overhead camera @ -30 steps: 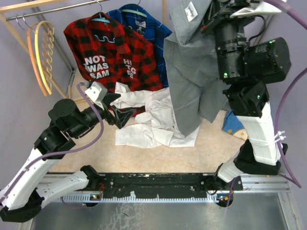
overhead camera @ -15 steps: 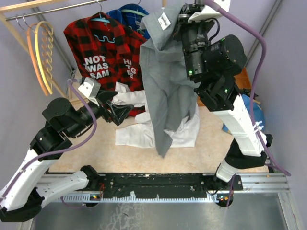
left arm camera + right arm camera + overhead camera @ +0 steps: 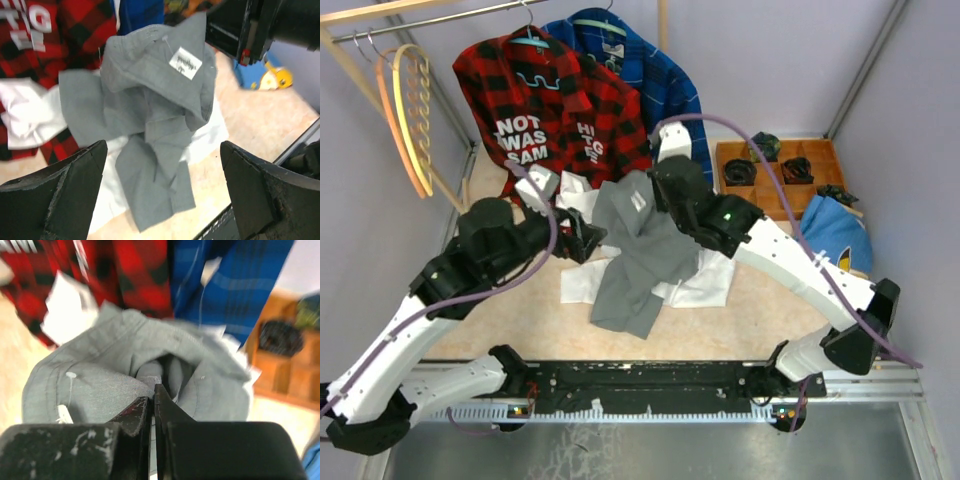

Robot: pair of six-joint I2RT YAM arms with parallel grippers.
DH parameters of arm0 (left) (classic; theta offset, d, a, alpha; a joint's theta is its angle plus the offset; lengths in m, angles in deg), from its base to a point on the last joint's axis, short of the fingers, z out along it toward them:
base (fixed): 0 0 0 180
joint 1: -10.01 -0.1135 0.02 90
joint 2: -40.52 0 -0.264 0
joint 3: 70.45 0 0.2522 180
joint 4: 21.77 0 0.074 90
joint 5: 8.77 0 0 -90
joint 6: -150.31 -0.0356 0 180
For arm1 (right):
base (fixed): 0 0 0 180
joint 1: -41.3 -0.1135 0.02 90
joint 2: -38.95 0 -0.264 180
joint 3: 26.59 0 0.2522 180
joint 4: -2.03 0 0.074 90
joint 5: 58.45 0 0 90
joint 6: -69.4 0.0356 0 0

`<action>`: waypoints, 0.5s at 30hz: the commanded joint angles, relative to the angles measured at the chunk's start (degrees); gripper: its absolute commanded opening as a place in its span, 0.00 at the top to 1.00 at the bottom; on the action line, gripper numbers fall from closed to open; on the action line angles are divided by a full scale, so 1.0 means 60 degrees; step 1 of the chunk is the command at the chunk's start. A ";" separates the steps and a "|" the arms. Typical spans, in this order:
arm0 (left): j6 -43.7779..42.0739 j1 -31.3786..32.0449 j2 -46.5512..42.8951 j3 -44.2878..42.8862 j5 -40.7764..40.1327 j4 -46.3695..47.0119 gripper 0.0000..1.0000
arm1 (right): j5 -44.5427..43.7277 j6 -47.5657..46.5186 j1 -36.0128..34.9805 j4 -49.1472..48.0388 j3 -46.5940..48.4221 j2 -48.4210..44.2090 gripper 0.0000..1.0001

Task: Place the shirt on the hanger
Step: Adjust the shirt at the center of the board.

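The grey shirt (image 3: 635,255) lies bunched on the table, partly over a white shirt, with its collar and label lifted. My right gripper (image 3: 648,195) is shut on the collar fabric; the right wrist view shows its jaws (image 3: 152,392) pinching a fold of the shirt (image 3: 100,380). My left gripper (image 3: 590,240) stands open just left of the shirt. In the left wrist view its fingers (image 3: 65,195) spread wide above the shirt (image 3: 150,115), holding nothing. The pale yellow-tan hanger (image 3: 420,120) hangs on the rail at the far left, away from both grippers.
A darker orange hanger (image 3: 384,110) hangs beside the pale one. A red-black plaid shirt (image 3: 550,110) and a blue plaid shirt (image 3: 650,75) hang at the back. A white shirt (image 3: 705,285) lies under the grey one. At the right are a wooden compartment tray (image 3: 782,170) and a blue object (image 3: 830,230).
My right arm has swung down and left from high up, bringing the hanging grey shirt down into a heap on the white shirt. The left gripper has shifted slightly down beside it.
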 commanded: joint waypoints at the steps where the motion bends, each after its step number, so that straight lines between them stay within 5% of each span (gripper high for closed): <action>1: 0.0693 0.0023 0.0700 0.0344 -0.0725 -0.1667 0.01 | 0.3137 0.2320 0.0713 0.0246 -0.1685 -0.0692 1.00; 4: 0.1219 0.0023 0.0969 0.0709 -0.0918 -0.2188 0.01 | 0.4279 0.2227 0.0875 0.0232 -0.2497 -0.0589 0.98; 9: 0.2510 0.0015 0.0742 0.1524 -0.1108 -0.2689 0.01 | 0.4373 0.1913 0.1013 0.0673 -0.3447 -0.1023 0.48; 15: 0.3632 0.0015 -0.0949 0.3469 -0.0234 -0.0757 0.01 | 0.3886 0.1268 0.1027 0.1362 -0.4067 -0.2232 0.26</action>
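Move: The right hand holds the grey shirt by its collar end, high up; the board's centre, where the grey shirt is being laid, is about 6 cm back, 5 cm left and some 33 cm below. The white shirt lies down there too, about 2 cm back and 5 cm left of the hand, and the wooden box is 13 cm ahead and 24 cm right. From the left hand, the grey shirt's middle is about 5 cm ahead, 11 cm right and 25 cm below. Still swinging the grey shirt down over the white one, the right hand drops fast by about 17 cm and draws back some 6 cm towards the robot as its fingers tip down nearly 30 degrees, and once most of the drop is done its shut fingers open well over halfway and let go of the cloth. Beside it the empty left hand sinks about 16 cm, fingers wide open and tipping down and turning slightly counter-clockwise, coming down beside the grey shirt's left edge without taking hold of it. ##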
